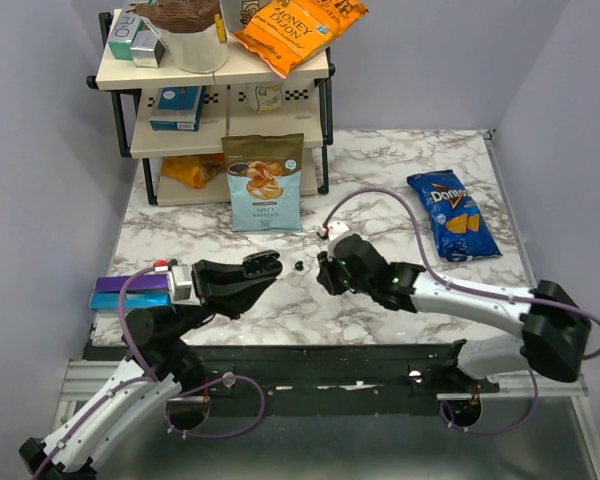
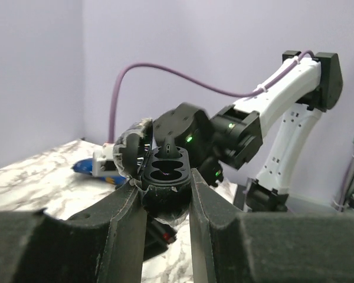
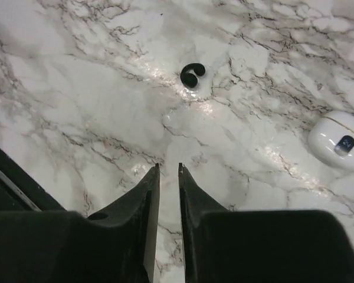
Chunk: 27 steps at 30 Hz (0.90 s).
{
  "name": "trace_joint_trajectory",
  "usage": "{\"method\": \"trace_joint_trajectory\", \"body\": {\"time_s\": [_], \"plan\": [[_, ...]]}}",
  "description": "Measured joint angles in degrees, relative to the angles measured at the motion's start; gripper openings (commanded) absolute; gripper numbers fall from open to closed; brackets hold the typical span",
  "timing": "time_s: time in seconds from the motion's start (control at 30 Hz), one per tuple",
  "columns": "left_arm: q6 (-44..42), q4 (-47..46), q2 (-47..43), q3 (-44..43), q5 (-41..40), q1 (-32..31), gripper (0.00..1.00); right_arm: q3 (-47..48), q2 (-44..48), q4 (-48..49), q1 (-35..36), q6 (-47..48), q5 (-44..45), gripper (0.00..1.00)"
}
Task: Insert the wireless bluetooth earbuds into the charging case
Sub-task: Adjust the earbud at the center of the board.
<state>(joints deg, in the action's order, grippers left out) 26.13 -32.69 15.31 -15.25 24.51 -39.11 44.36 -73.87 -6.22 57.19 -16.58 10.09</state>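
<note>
My left gripper (image 2: 168,190) is shut on the black charging case (image 2: 165,180), gripping its lower half. The lid (image 2: 130,150) stands open to the left and the two wells face up with nothing in them. From above, the case (image 1: 262,266) is held well above the marble, left of centre. One black earbud lies on the marble as two small rounded lobes joined in a curl, also seen as one dot (image 1: 303,266) between the grippers. My right gripper (image 3: 168,168) hovers just short of it, open by a narrow gap with nothing between its fingers (image 1: 325,272).
A small white oval case (image 3: 336,140) lies to the right of the earbud. A blue chip bag (image 1: 452,213) lies at right, a tan-and-blue snack bag (image 1: 265,182) stands at the back, beside a snack shelf (image 1: 215,70). A purple box (image 1: 130,290) sits at the left edge.
</note>
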Motion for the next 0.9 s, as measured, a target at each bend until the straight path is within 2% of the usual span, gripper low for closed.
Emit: {"method": "trace_joint_trajectory", "body": {"time_s": [0.07, 0.27, 0.5, 0.9], "plan": [[-0.44, 2.47, -2.73, 0.0, -2.34, 0.0, 0.0, 2.23, -5.11, 0.48, -1.2, -1.79, -0.74, 0.41], [-0.68, 6.95, -6.73, 0.55, -7.39, -0.02, 0.0, 12.44, -17.35, 1.9, -4.04, -4.15, -3.72, 0.41], [-0.68, 8.81, -6.32, 0.7, -8.02, -0.02, 0.0, 22.36, -27.89, 2.51, -5.31, -3.89, -9.14, 0.45], [-0.66, 8.85, -5.29, 0.7, -8.0, -0.02, 0.0, 23.23, -33.94, 1.09, -8.37, -3.76, -12.7, 0.47]]}}
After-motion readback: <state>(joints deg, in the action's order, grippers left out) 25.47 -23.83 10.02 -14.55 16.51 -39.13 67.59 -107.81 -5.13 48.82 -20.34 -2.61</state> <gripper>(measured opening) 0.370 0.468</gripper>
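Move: The black earbud lies on the marble top about 8 cm ahead of my right hand, 7 cm to its left and some 11 cm below. A white case sits about 3 cm farther out than the earbud and 14 cm to its right; the blue cashew bag stands some 12 cm beyond the earbud and 8 cm to its left. From my left hand the earbud is roughly 18 cm ahead, 8 cm right and 32 cm down. I bring my empty right hand down over the black earbud, first sweeping forward and left across the table, then mostly sinking, about 8 cm forward, 7 cm left and 7 cm down in all. As it goes I spread the fingers wider and tip them some 15 degrees steeper. My left hand keeps the open black charging case gripped and raised, easing about 2 cm forward and a little left. ##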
